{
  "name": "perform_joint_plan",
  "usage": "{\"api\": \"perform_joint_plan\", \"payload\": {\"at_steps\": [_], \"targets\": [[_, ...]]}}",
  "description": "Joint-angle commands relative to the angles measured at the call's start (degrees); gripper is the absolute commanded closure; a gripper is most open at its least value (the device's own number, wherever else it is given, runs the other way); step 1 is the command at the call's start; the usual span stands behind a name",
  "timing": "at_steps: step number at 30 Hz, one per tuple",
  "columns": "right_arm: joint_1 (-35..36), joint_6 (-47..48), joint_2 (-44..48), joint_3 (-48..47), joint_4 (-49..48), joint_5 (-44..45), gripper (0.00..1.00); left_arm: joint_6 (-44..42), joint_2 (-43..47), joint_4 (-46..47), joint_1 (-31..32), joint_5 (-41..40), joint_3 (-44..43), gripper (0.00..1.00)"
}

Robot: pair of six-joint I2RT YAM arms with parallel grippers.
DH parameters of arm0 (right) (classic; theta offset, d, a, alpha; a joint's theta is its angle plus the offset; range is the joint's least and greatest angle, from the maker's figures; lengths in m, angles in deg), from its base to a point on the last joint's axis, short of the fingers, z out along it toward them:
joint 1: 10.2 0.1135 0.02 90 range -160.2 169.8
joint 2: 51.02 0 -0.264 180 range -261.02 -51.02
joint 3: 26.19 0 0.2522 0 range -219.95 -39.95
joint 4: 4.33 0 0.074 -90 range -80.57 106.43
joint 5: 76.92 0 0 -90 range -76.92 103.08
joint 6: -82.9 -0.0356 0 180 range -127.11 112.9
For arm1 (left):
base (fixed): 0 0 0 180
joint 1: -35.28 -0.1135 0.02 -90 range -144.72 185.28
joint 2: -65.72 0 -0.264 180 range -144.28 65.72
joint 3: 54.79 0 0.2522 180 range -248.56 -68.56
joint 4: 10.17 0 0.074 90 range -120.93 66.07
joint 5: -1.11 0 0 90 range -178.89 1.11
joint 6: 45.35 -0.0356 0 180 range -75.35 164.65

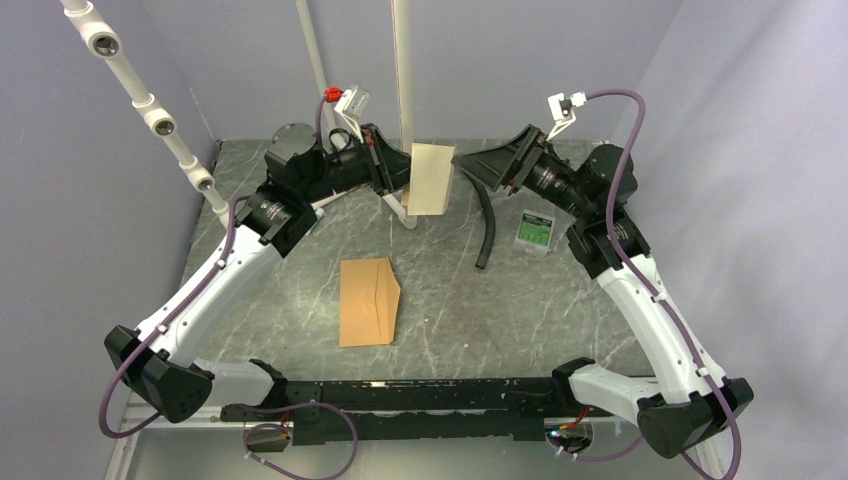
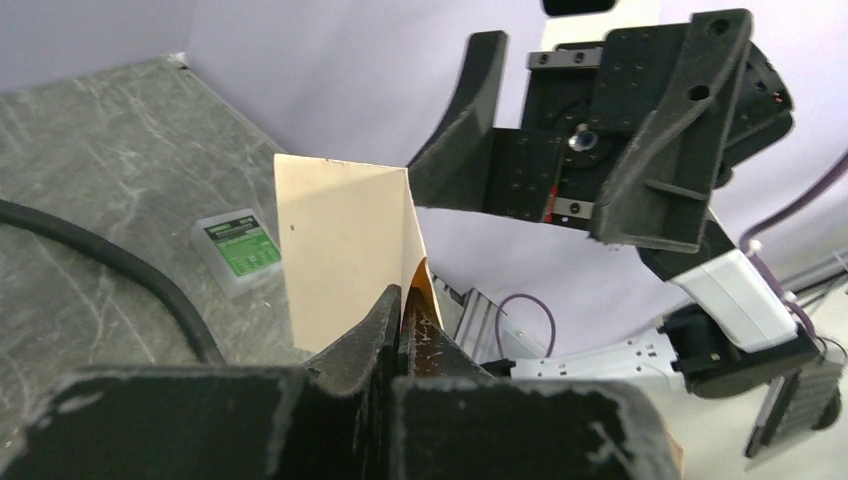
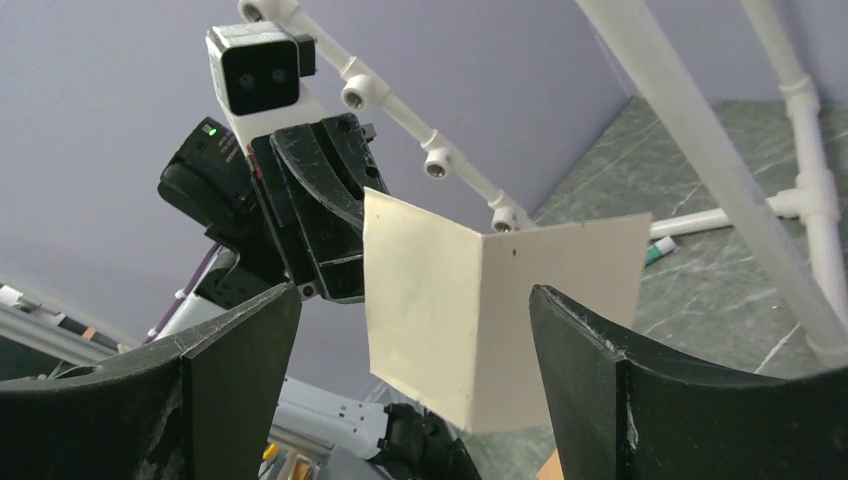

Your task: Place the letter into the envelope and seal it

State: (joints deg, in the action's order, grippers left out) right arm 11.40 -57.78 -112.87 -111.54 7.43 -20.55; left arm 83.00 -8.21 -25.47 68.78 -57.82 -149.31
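The letter (image 1: 430, 178) is a pale peach sheet held upright in the air at the back centre, bent along a vertical crease. My left gripper (image 1: 393, 182) is shut on the edge of the letter (image 2: 340, 250), its fingers (image 2: 380, 320) pinched tight on the paper. My right gripper (image 1: 468, 166) faces it from the right, open wide. In the right wrist view the letter (image 3: 480, 310) hangs ahead of the right gripper (image 3: 412, 292), between the two spread fingers but touching neither. The orange-brown envelope (image 1: 368, 300) lies flat on the table, its pointed flap toward the right.
A black cable (image 1: 485, 230) curves across the table right of centre. A small green-and-white box (image 1: 535, 230) lies under the right arm. A white pipe upright (image 1: 405, 100) stands just behind the letter, with more pipes (image 1: 150, 110) at the back left.
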Motion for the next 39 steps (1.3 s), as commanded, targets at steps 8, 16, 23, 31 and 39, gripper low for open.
{"api": "perform_joint_plan", "payload": {"at_steps": [8,16,23,31,39], "targets": [[3.36,-2.86,-2.22,0.18,-9.68,-5.98,0.18,6.02,-0.88,9.49,-0.10,9.88,-1.53,0.97],[3.40,-4.14,0.62,2.71,-14.55,-5.95,0.44,4.91,0.55,7.93,-0.10,7.84,-0.41,0.98],[3.42,-4.72,0.56,3.17,-14.84,-6.78,0.70,4.79,0.61,7.68,-0.10,8.45,-0.36,0.98],[3.44,-3.72,1.36,3.65,-13.22,-4.09,0.92,4.76,0.60,8.32,-0.17,8.89,-0.21,0.98],[3.36,-2.15,2.17,3.41,-11.70,-1.09,1.00,-4.20,4.31,-1.11,-0.19,0.58,-0.53,0.66]]}}
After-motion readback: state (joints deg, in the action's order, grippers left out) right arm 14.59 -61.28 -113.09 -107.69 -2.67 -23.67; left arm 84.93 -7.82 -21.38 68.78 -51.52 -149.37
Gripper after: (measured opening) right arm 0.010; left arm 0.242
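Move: The letter, folded over and still pinched by the left fingers, has its middle about 4 cm to the right hand's left and 2 cm back, level with it; from the left hand it stands about 3 cm to the right, level. The envelope lies on the table some 15 cm left of the right hand, 9 cm back and 42 cm below. The black tube lies about 7 cm to the right hand's right and 6 cm ahead, also down on the table. The right fingers shut from wide open and pinch the folded letter beside the left gripper, after the hand reaches about 2.5 cm left, dipping slightly, then draws back about 2 cm and rises again. The left hand keeps its grip as it eases some 2 cm back and slightly up, turning about 10 degrees clockwise; at the very end its fingers begin to part. ##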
